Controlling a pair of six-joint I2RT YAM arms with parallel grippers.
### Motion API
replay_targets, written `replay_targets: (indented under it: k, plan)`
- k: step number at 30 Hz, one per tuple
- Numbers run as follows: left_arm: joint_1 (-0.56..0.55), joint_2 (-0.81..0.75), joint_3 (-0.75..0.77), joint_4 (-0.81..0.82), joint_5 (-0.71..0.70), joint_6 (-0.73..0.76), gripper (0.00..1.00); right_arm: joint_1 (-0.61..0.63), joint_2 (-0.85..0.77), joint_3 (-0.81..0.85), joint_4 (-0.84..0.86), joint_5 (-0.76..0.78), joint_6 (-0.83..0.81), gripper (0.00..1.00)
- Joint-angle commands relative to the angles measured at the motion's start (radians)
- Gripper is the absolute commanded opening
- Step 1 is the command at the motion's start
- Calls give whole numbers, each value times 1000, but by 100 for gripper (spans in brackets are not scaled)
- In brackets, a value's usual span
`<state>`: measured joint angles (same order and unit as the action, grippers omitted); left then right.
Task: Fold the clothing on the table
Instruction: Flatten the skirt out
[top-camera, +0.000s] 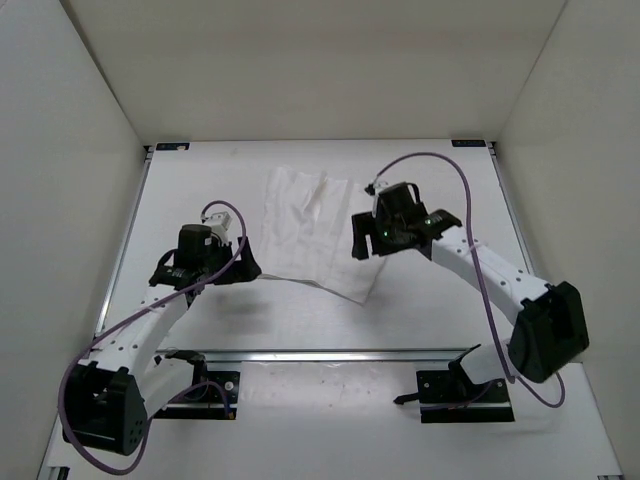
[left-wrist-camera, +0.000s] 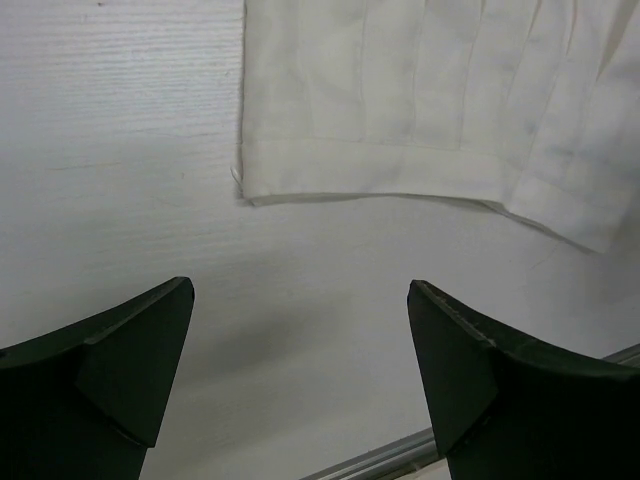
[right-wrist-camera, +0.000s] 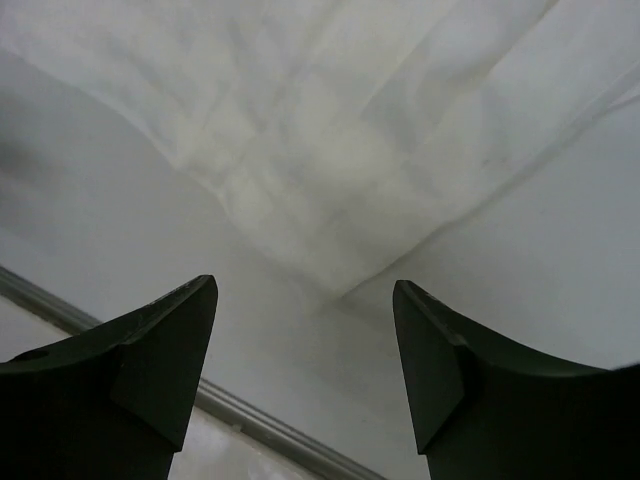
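Observation:
The white, wrinkled clothing (top-camera: 315, 230) lies spread on the table (top-camera: 190, 180), with one corner reaching toward the near rail. My left gripper (top-camera: 205, 270) hovers off the clothing's left side. In the left wrist view it (left-wrist-camera: 300, 290) stands wide open over bare table, and the clothing's hemmed edge (left-wrist-camera: 420, 90) lies ahead of the fingertips. My right gripper (top-camera: 395, 240) is at the clothing's right edge. The right wrist view shows this gripper (right-wrist-camera: 305, 283) open, and a corner of the clothing (right-wrist-camera: 330, 150) points down toward the gap between its fingers. Neither gripper holds anything.
A metal rail (top-camera: 340, 354) runs along the table's near edge and shows in both wrist views (left-wrist-camera: 400, 455) (right-wrist-camera: 250, 415). More rails line the left and right edges. White walls (top-camera: 70, 150) enclose the table on three sides. Both arm bases (top-camera: 460, 390) sit at the near edge.

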<state>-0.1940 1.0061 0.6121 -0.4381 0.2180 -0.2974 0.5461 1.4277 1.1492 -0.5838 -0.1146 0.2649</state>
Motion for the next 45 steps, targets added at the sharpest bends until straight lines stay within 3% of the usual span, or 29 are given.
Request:
replay_targets:
  k: [1, 3, 5, 6, 7, 9, 11, 16, 21, 27, 28, 29, 31, 32, 34, 37, 40, 41, 42, 44, 45]
  plan:
    - [11, -20, -9, 103, 55, -18, 98, 25, -91, -153, 65, -14, 130, 68]
    - [16, 12, 1, 156, 91, -51, 97, 29, -125, -256, 94, -28, 183, 66]
    - [21, 86, 32, 174, 120, -58, 33, 23, -151, -327, 140, -56, 218, 65]
    - [18, 139, 49, 171, 103, -52, 23, 22, -150, -362, 175, -71, 240, 65]
    - [5, 191, 75, 147, 80, -49, 24, 21, -157, -382, 188, -83, 247, 63]
    - [-15, 293, 132, 104, 12, -48, 48, 20, -136, -416, 235, -89, 269, 62]
    - [-13, 350, 155, 88, -25, -49, 47, 17, -116, -431, 260, -109, 272, 61]
    - [-18, 411, 134, 119, -100, -86, 58, 11, -61, -453, 347, -154, 286, 56]
    - [-21, 460, 152, 93, -120, -88, 59, 12, 10, -428, 349, -166, 280, 50]
    - [-61, 511, 147, 113, -53, -106, 46, 8, 56, -407, 334, -172, 274, 40]
    - [-64, 516, 143, 133, -23, -112, 40, 2, 62, -411, 337, -172, 270, 35]
    - [-67, 522, 144, 145, -16, -120, 23, -5, 63, -404, 331, -175, 266, 20]
    - [-71, 532, 164, 151, 20, -140, 0, -18, 76, -367, 337, -194, 263, 0]
    - [-74, 542, 191, 148, 30, -141, 0, -40, 79, -355, 326, -200, 248, 1]
    - [-68, 549, 251, 144, 31, -152, 0, -64, 111, -274, 303, -204, 202, 0]
    - [-35, 580, 441, 136, 26, -173, 0, -127, 183, -13, 234, -208, 151, 0]
    - [7, 690, 827, 56, 47, -180, 0, -187, 313, 401, 118, -185, 90, 0]
    - [14, 741, 1023, -6, 49, -175, 0, -208, 370, 595, 42, -192, 77, 0]
    - [18, 764, 1116, -64, 50, -175, 0, -225, 420, 786, -12, -198, 53, 0]
    - [10, 805, 1390, -128, 20, -164, 0, -235, 467, 1002, -91, -159, 25, 0]
    - [-4, 795, 1435, -146, -5, -154, 0, -235, 479, 1076, -120, -148, 2, 0]
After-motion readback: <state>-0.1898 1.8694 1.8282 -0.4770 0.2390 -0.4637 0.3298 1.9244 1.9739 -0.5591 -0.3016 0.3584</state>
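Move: The left hand is open above the skirt's near left corner, which sits about 3 cm ahead, 2 cm to its right and 8 cm below. The near right corner lies roughly 8 cm back from the right hand, 1 cm to its left and 14 cm below. The crumpled folds in the skirt's far half are some 16 cm ahead of the right hand and 13 cm to its left, at table height. Down to the skirt's near edge go both hands, the left easing forward as it sinks 8 cm, the right drawing back too. Each pinches shut on the cloth by its own near corner, then both sweep fast forward and up together, over 20 cm each way, the wrists swinging the fingers up about 25 degrees while the grip holds. ##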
